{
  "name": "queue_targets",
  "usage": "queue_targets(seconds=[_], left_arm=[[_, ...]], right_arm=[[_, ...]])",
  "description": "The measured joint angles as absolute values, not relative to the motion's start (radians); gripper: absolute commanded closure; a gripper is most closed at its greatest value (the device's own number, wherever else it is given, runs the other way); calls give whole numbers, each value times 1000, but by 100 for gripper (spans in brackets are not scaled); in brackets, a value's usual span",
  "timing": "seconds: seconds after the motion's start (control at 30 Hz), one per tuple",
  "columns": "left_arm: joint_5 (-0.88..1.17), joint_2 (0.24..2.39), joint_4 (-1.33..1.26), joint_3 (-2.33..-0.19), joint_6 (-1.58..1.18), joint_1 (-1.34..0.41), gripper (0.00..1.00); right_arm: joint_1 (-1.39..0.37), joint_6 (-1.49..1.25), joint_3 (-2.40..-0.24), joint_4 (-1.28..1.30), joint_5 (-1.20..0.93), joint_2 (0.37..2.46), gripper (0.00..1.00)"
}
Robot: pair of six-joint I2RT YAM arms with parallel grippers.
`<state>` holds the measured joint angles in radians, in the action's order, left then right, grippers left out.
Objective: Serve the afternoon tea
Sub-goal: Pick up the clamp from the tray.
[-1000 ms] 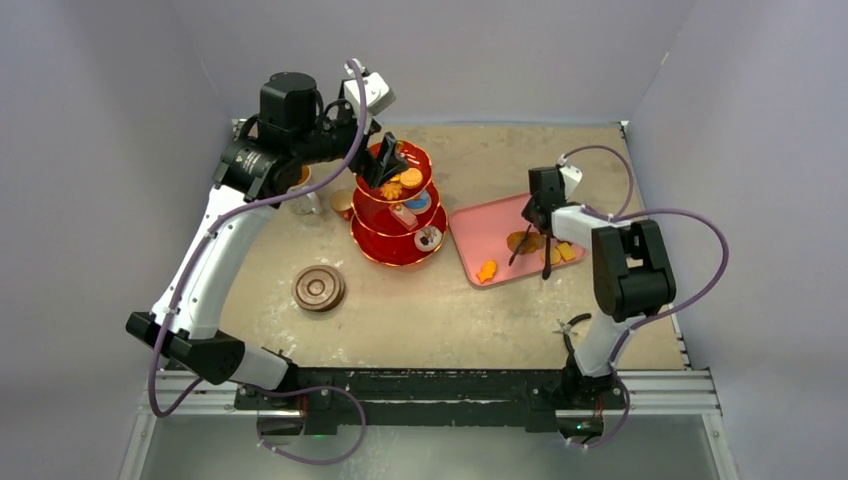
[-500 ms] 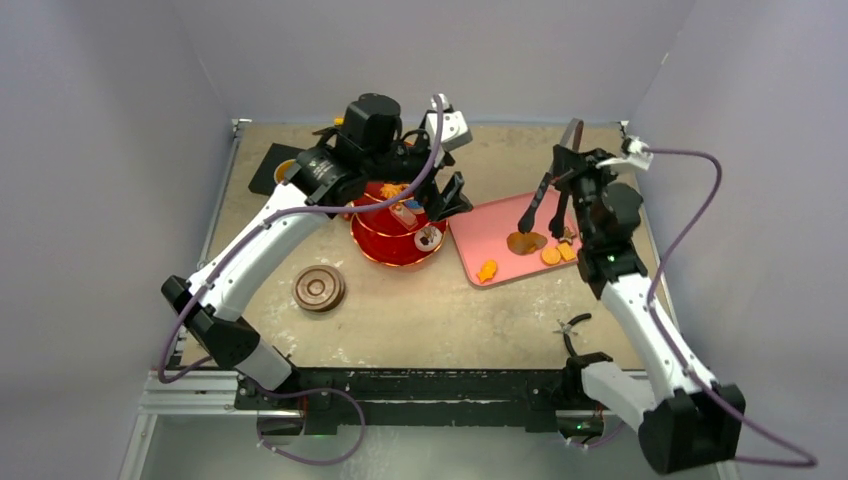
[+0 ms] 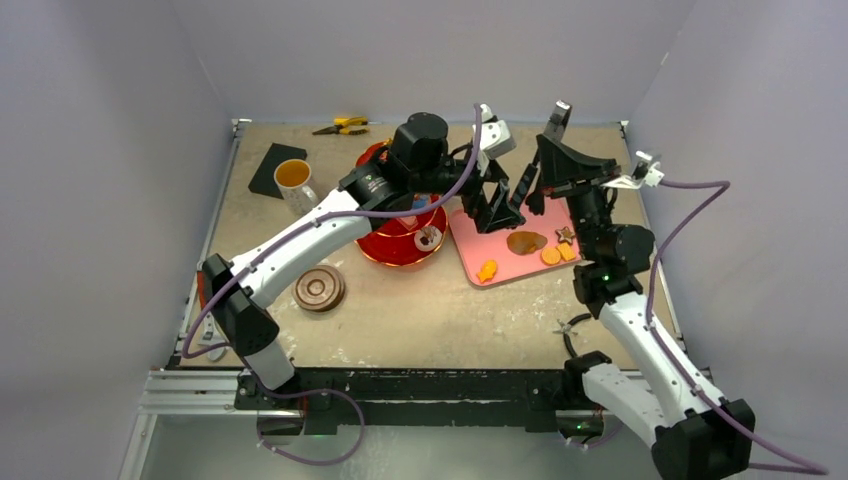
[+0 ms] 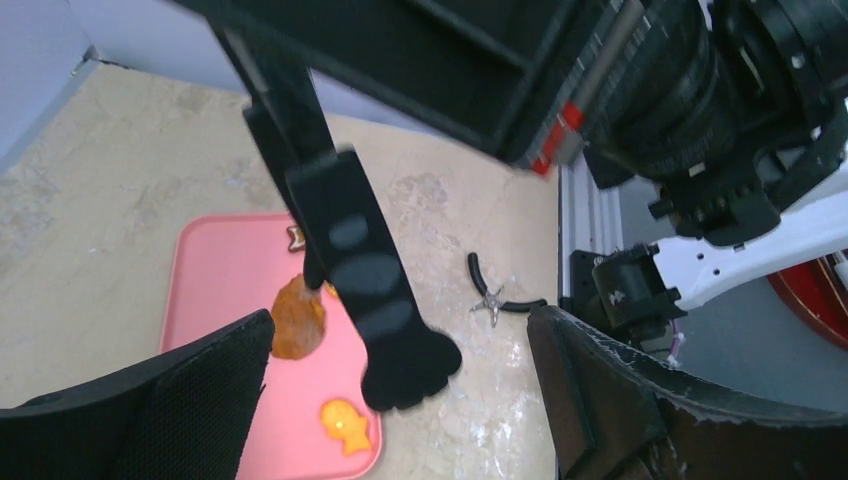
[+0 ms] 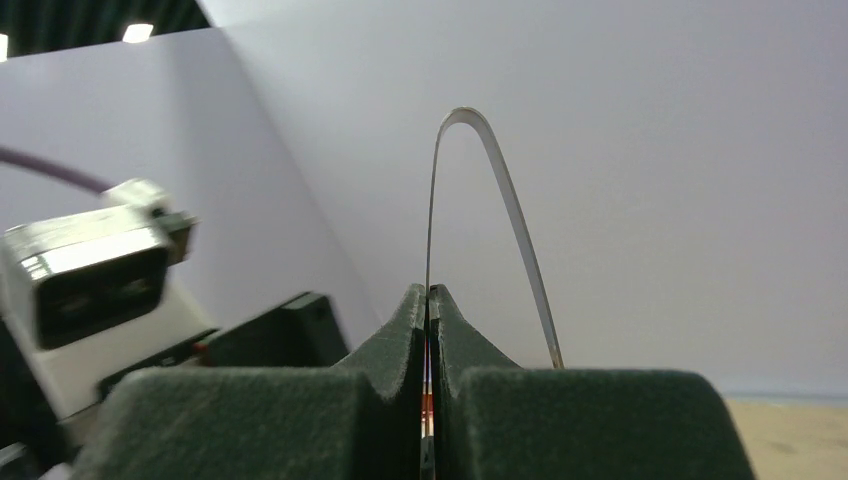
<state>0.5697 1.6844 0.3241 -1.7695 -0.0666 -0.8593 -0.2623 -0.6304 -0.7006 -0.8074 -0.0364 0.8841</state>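
The red three-tier stand (image 3: 400,240) holds small pastries, partly hidden under my left arm. On the pink tray (image 3: 500,225) (image 4: 215,270) lie a brown pastry (image 3: 525,241) (image 4: 298,318), a fish biscuit (image 3: 487,270) (image 4: 345,425) and a round, a square and a star-shaped biscuit. My left gripper (image 3: 495,205) (image 4: 400,400) hangs open over the tray's left part, with nothing held. My right gripper (image 3: 552,160) (image 5: 428,300) is raised above the tray's far edge, shut on the black tongs (image 3: 525,190) (image 4: 370,290). Their paw tip hangs between my left fingers. The white mug (image 3: 292,178) of tea stands far left.
Brown saucers (image 3: 319,288) sit stacked near the front left. A black square (image 3: 277,165) lies by the mug and yellow pliers (image 3: 345,125) at the back edge. Small black pliers (image 3: 572,325) (image 4: 495,298) lie by the right arm's base.
My left arm swung right from the stand to over the tray and its jaws stayed wide open. My right arm lifted the tongs up off the tray toward the back.
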Motion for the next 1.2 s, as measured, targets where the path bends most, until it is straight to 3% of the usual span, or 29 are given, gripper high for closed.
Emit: queue_targets(seconds=[0.1, 0.27, 0.5, 0.63, 0.7, 0.8, 0.97, 1.13, 1.2], left_arm=[[559, 1686, 291, -1769, -72, -867, 20], [527, 1687, 271, -1769, -60, -874, 54], [455, 1676, 273, -1696, 6, -876, 60], [420, 1675, 279, -1686, 24, -880, 83], [402, 1675, 270, -1687, 23, -879, 100], [396, 1675, 275, -1699, 23, -865, 100], [423, 1655, 299, -1699, 56, -865, 100], [491, 1607, 347, -1686, 141, -841, 100], [542, 1592, 371, -1686, 166, -823, 100]], right_arm=[[-349, -616, -701, -867, -21, 899, 100], [-406, -593, -701, -915, 17, 932, 100], [-413, -578, -701, -939, 44, 935, 100], [-419, -578, -701, -940, 43, 938, 100], [-419, -581, -701, -936, 34, 935, 100], [-420, -587, -706, -917, 31, 927, 97], [-421, -603, -741, -802, -21, 879, 78], [-421, -581, -801, -650, -105, 835, 33], [-415, -553, -834, -561, -156, 822, 21]])
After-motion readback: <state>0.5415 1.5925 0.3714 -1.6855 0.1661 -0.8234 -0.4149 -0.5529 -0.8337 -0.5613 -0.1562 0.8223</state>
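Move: The clamp is shut in the raised right gripper, bend end up. Its black legs hang about 2 cm back, 4 cm left and 11 cm below the right hand point, and from the open left gripper some 4 cm ahead, 3 cm right and 3 cm lower. From the left hand, the pink tray's middle lies roughly 11 cm ahead, 6 cm right and 34 cm down, and the cake stand about 12 cm ahead, 18 cm left and 20 cm down. Offer the clamp with the right hand by shifting it about 3 cm left, then hold. Bring the wide-open left gripper about 3 cm forward and 2 cm down and close it on one black leg. Once it grips, open the right fingers to let go while drawing that hand back and left, and ease the left hand back and left with the clamp. ##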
